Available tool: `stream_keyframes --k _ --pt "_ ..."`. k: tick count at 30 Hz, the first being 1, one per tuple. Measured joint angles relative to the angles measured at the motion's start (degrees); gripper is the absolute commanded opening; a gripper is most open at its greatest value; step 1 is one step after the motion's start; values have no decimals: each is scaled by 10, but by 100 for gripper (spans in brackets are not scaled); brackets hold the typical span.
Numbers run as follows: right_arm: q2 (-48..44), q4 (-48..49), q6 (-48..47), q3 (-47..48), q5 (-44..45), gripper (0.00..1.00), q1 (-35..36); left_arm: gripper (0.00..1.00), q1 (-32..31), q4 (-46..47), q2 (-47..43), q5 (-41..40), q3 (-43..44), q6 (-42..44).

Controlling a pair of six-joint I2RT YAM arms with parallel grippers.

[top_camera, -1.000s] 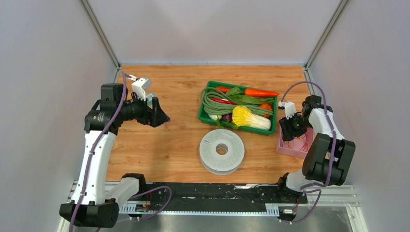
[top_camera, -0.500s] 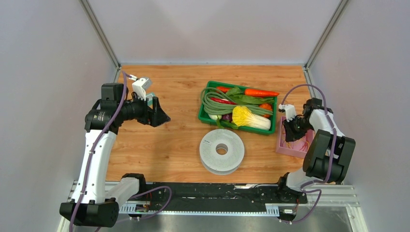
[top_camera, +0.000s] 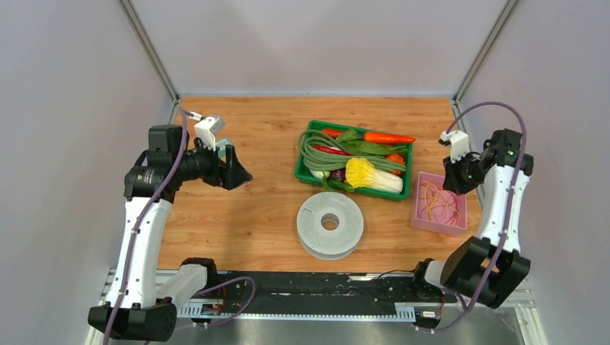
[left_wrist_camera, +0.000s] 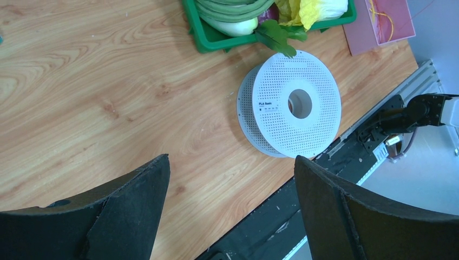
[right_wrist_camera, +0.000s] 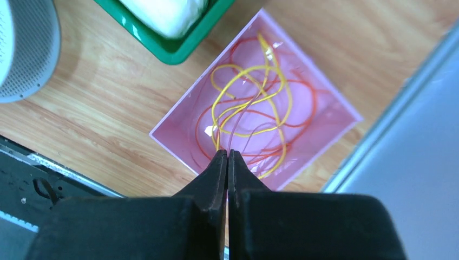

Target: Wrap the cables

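Note:
The light-grey perforated spool (top_camera: 330, 224) lies flat on the table in front of the green basket; it also shows in the left wrist view as the spool (left_wrist_camera: 296, 103) and at the left edge of the right wrist view as the spool (right_wrist_camera: 21, 49). Loose yellow and orange cables (right_wrist_camera: 273, 108) lie tangled in the pink tray (right_wrist_camera: 330, 111). My right gripper (right_wrist_camera: 228, 152) hangs above that tray's near corner, shut, with a hair-thin pale strand (right_wrist_camera: 244, 111) running from the tangle into its tips. My left gripper (left_wrist_camera: 230, 160) hovers wide open over bare wood left of the spool, holding nothing.
A green basket (top_camera: 301, 169) of vegetables stands behind the spool, and the pink tray (top_camera: 460, 208) sits to its right by the wall. Grey walls close in both sides. A black rail (top_camera: 302, 291) runs along the near edge.
My right gripper has shut and risen out of the pink tray, moving almost straight up. The left arm and the spool have not moved.

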Motion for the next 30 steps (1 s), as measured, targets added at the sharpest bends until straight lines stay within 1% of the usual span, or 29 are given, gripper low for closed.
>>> stream_keyframes --k 3,6,12,17,23,27,30 --pt "-41 -30 1 56 -17 0 -5 92 0 0 -6 -2 0 0" --pt "-60 -55 11 115 -34 0 -5 92 0 0 -12 -2 0 0" --pt "-58 -82 54 242 -64 0 -5 92 0 0 -23 -2 0 0" --pt "-48 -81 101 356 -81 0 -5 92 0 1 -30 -2 0 0" --pt "-53 -16 187 453 -99 0 -5 92 0 7 -34 -1 0 -2" --pt "-53 55 261 500 -111 0 -5 92 0 15 -34 -1 0 -5" --pt "-54 134 336 519 -129 0 -5 92 0 22 -34 1 0 -10"
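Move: Almost straight below the right hand, about 11 cm down, lies the pink box of cables; the hand already pinches a pink cable from it. From that hand the white spool is some 35 cm left and 6 cm back, and the green vegetable tray about 27 cm left and 14 cm ahead, both at roughly the box's depth. From the left hand the pink box lies some 60 cm right, about 2 cm ahead and 24 cm lower. Lifting fast and nearly straight up, the right hand goes on drawing the pinched pink cable up and away from the pink box, about 38 cm higher with only a slight drift forward and left. Its wrist tips the fingers up by some 60 degrees, from steeply downward to pointing roughly level ahead, and the fingers stay shut on the cable. ##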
